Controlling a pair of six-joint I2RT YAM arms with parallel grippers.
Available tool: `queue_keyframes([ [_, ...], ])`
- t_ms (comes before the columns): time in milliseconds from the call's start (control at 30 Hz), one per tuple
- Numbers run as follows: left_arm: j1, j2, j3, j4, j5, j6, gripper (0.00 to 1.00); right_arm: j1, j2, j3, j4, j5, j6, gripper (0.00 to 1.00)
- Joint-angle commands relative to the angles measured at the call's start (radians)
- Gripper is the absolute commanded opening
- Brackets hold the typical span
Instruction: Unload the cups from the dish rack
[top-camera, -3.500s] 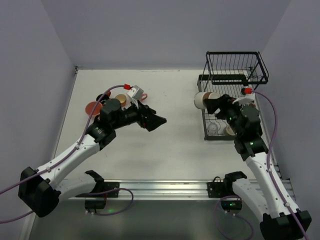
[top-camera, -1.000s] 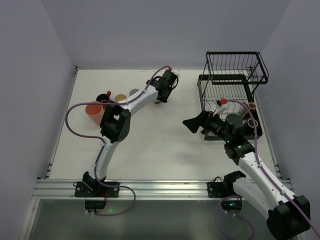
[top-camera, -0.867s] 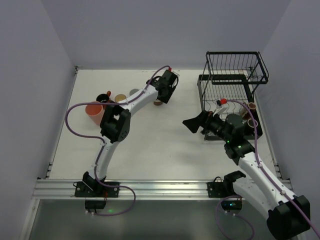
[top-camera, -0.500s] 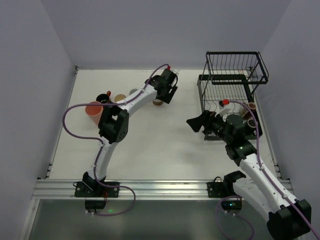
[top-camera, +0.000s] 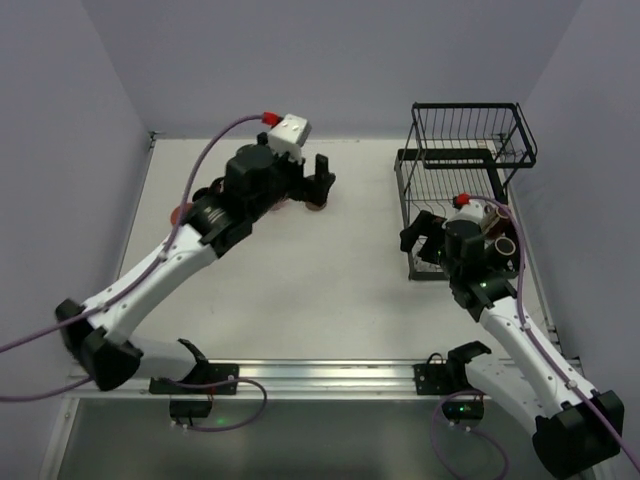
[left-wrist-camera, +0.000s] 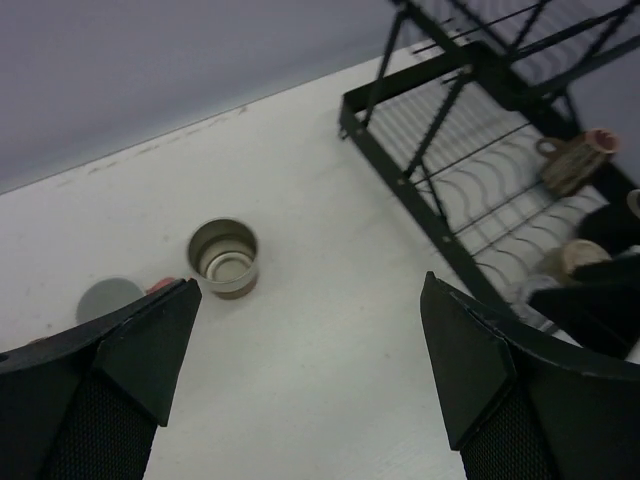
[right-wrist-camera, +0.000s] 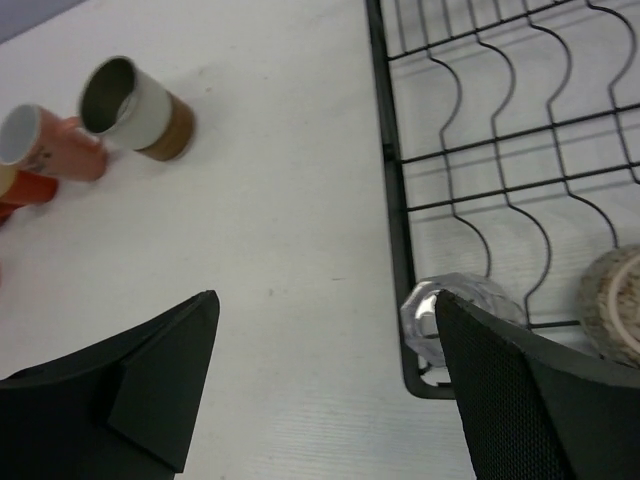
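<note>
An olive-brown cup (left-wrist-camera: 223, 258) stands upright on the table, and my left gripper (left-wrist-camera: 310, 290) hangs open above it with nothing between its fingers. In the top view that cup (top-camera: 315, 204) sits just below the left gripper (top-camera: 319, 181). A grey cup (left-wrist-camera: 107, 298) stands beside it. The black wire dish rack (top-camera: 470, 135) is at the far right. Its lower tray holds a brown cup with a pink rim (left-wrist-camera: 575, 160) and a cream speckled cup (right-wrist-camera: 615, 300). My right gripper (right-wrist-camera: 327, 300) is open and empty at the tray's front left corner (top-camera: 420, 232).
A clear glass (right-wrist-camera: 432, 312) lies in the tray's front corner, next to my right finger. A salmon pink cup (right-wrist-camera: 40, 140) and an orange one (right-wrist-camera: 20, 188) stand to the left of the olive-brown cup. The left arm partly hides this group in the top view.
My left gripper has opened, let go of the olive-brown cup and lifted off it. My right gripper has swung from mid-table back to the rack's front corner.
</note>
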Motion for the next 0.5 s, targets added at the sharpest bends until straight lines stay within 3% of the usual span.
queue_keyframes([
  [0, -0.005, -0.205, -0.241, 0.163, 0.224, -0.109, 1.00, -0.001, 0.038, 0.044, -0.110, 0.180, -0.020, 0.93],
  [67, -0.005, -0.328, -0.381, 0.173, 0.272, -0.109, 1.00, -0.001, 0.052, 0.031, -0.121, 0.200, -0.018, 0.93],
  [233, -0.005, -0.511, -0.532, 0.101, 0.289, -0.091, 1.00, -0.009, 0.070, 0.031, -0.165, 0.272, -0.006, 0.89],
  [467, -0.007, -0.565, -0.627, 0.108, 0.289, -0.042, 1.00, -0.012, 0.218, 0.087, -0.216, 0.288, 0.007, 0.84],
])
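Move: From my right hand the clear glass in the rack's near-left corner lies roughly 3 cm ahead, 5 cm to the right and 13 cm below. The speckled cup sits beside it, some 10 cm farther right and level with it; the dark mug is about 19 cm right of the glass. From my left hand the glass lies some 31 cm right, 4 cm back and 28 cm below; the steel cup is about 12 cm ahead, 1 cm right and 26 cm below. I lower my open right hand about 7 cm and slide it 5 cm right towards the glass, tipping the fingers down, dropping the hand's left side and turning a little clockwise. Meanwhile my empty left hand backs away from the steel cup by some 13 cm, drifting left, first rising slightly and then sinking, with its fingers still wide open. ##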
